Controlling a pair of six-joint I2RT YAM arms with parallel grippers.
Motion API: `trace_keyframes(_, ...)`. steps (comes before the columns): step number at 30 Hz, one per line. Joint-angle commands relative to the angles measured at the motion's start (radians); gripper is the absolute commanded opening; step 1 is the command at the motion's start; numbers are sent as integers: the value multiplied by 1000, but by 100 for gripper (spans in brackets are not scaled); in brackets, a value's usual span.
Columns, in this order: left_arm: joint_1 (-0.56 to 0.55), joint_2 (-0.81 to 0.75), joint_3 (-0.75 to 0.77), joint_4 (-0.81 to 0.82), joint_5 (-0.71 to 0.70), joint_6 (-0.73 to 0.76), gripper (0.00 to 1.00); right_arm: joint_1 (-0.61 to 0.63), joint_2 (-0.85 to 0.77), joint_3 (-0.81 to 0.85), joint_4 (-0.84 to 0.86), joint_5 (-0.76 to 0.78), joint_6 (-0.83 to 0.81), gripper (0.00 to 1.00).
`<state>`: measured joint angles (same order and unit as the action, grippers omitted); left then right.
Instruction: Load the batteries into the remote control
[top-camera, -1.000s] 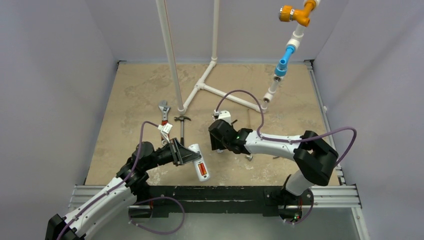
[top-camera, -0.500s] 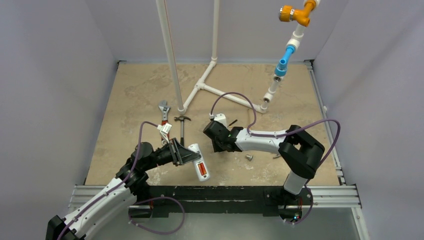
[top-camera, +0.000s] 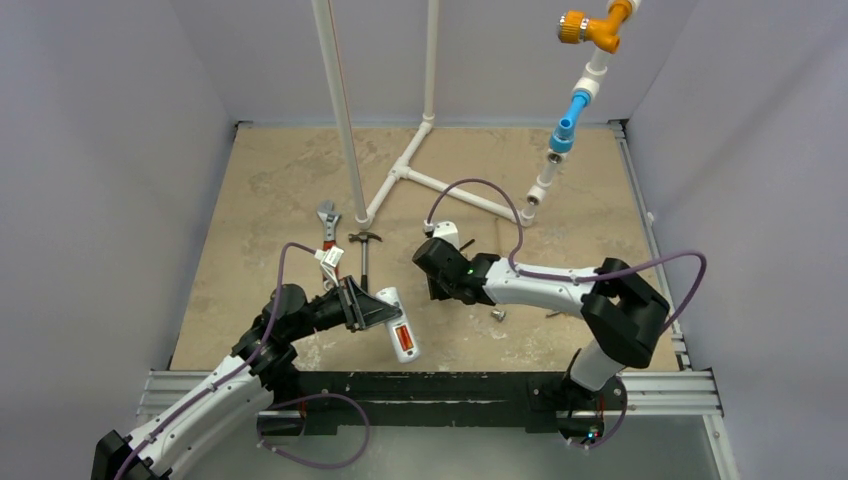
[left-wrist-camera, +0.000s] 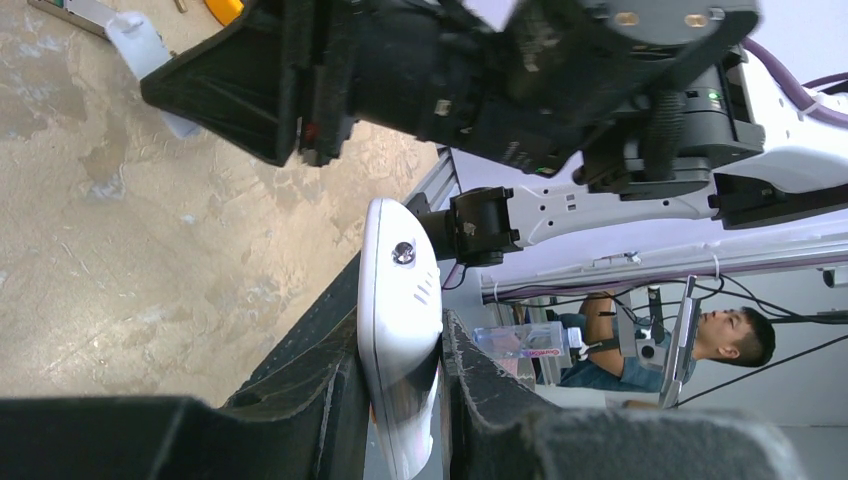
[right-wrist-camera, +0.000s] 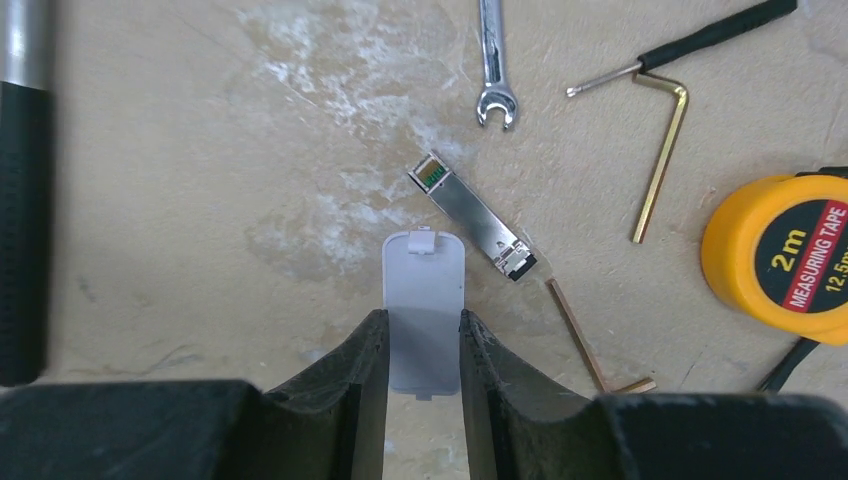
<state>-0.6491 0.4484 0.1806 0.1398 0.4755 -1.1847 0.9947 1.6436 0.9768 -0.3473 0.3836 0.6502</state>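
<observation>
My left gripper (top-camera: 375, 312) is shut on the white remote control (top-camera: 398, 322), holding it off the table near the front edge with its back up. An orange-red battery (top-camera: 403, 340) shows in the open recess. In the left wrist view the remote control (left-wrist-camera: 400, 290) stands edge-on, pinched between the fingers of the left gripper (left-wrist-camera: 398, 335). My right gripper (top-camera: 440, 285) points down at the table to the right of the remote. In the right wrist view the right gripper (right-wrist-camera: 423, 318) has its jaws against both long edges of a pale flat battery cover (right-wrist-camera: 424, 275).
An orange tape measure (right-wrist-camera: 780, 255), a hex key (right-wrist-camera: 660, 150), a small spanner (right-wrist-camera: 492, 60), a metal module (right-wrist-camera: 470, 215) and a thin copper rod (right-wrist-camera: 580, 335) lie around the cover. A hammer (top-camera: 365, 255), an adjustable wrench (top-camera: 327, 225) and a white pipe frame (top-camera: 410, 175) stand further back.
The right gripper's jaws have closed in on the battery cover, and that arm swung slightly left and back. The left arm and remote have not moved.
</observation>
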Motion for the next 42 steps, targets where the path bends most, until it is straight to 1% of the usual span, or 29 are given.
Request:
trace_keyframes(1, 5, -7, 13, 45, 8, 15, 0, 5, -105, -25, 84, 15, 16, 23)
trace_keyframes(5, 4, -3, 13, 50, 8, 15, 0, 4, -97, -14, 51, 76, 51, 25)
trace_keyframes(10, 5, 5, 17, 55, 14, 14, 0, 4, -29, 27, -3, 92, 121, 25)
trace_keyframes(16, 4, -2, 19, 49, 12, 16, 0, 4, 9, 24, -10, 111, 182, 31)
trace_keyframes(20, 5, 2, 19, 50, 13, 16, 0, 4, 26, 29, -14, 116, 186, 38)
trace_keyframes(24, 5, -2, 19, 51, 13, 16, 0, 4, 25, 31, -14, 118, 182, 49)
trace_keyframes(28, 5, -2, 19, 50, 17, 17, 0, 4, 0, 28, -19, 126, 171, 53)
trace_keyframes(31, 4, -4, 17, 49, 18, 18, 0, 4, -48, 7, -7, 140, 161, 56)
trace_keyframes(36, 4, -13, 17, 42, 20, 24, 0, 4, -81, -3, -1, 152, 150, 57)
trace_keyframes(40, 5, -11, 22, 33, 6, 37, 0, 4, -116, -22, -6, 170, 146, 53)
trace_keyframes(42, 5, 2, 45, 5, 1, 71, 0, 3, -142, -39, -8, 180, 137, 52)
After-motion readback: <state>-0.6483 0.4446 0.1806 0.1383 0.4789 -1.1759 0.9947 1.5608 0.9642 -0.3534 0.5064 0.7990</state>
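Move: The right gripper holds the battery cover just off the table; its set-down spot is about 1 cm ahead, 2 cm to the left and some 3 cm below. The metal module lies roughly 4 cm ahead and 1 cm right, the hex key 6 cm ahead and 7 cm right, the tape measure 4 cm ahead and 11 cm right, all on the table. From the left gripper, that spot is about 9 cm ahead, 7 cm right and 15 cm lower. Keep the left gripper still with the remote in its grip. Lift the right gripper with the battery cover some 3 cm, then lower it about 4 cm towards the table beside the metal module while turning roughly 10 degrees clockwise. Open the fingers low down to let go of the cover, and rise again, drifting slightly forward. ##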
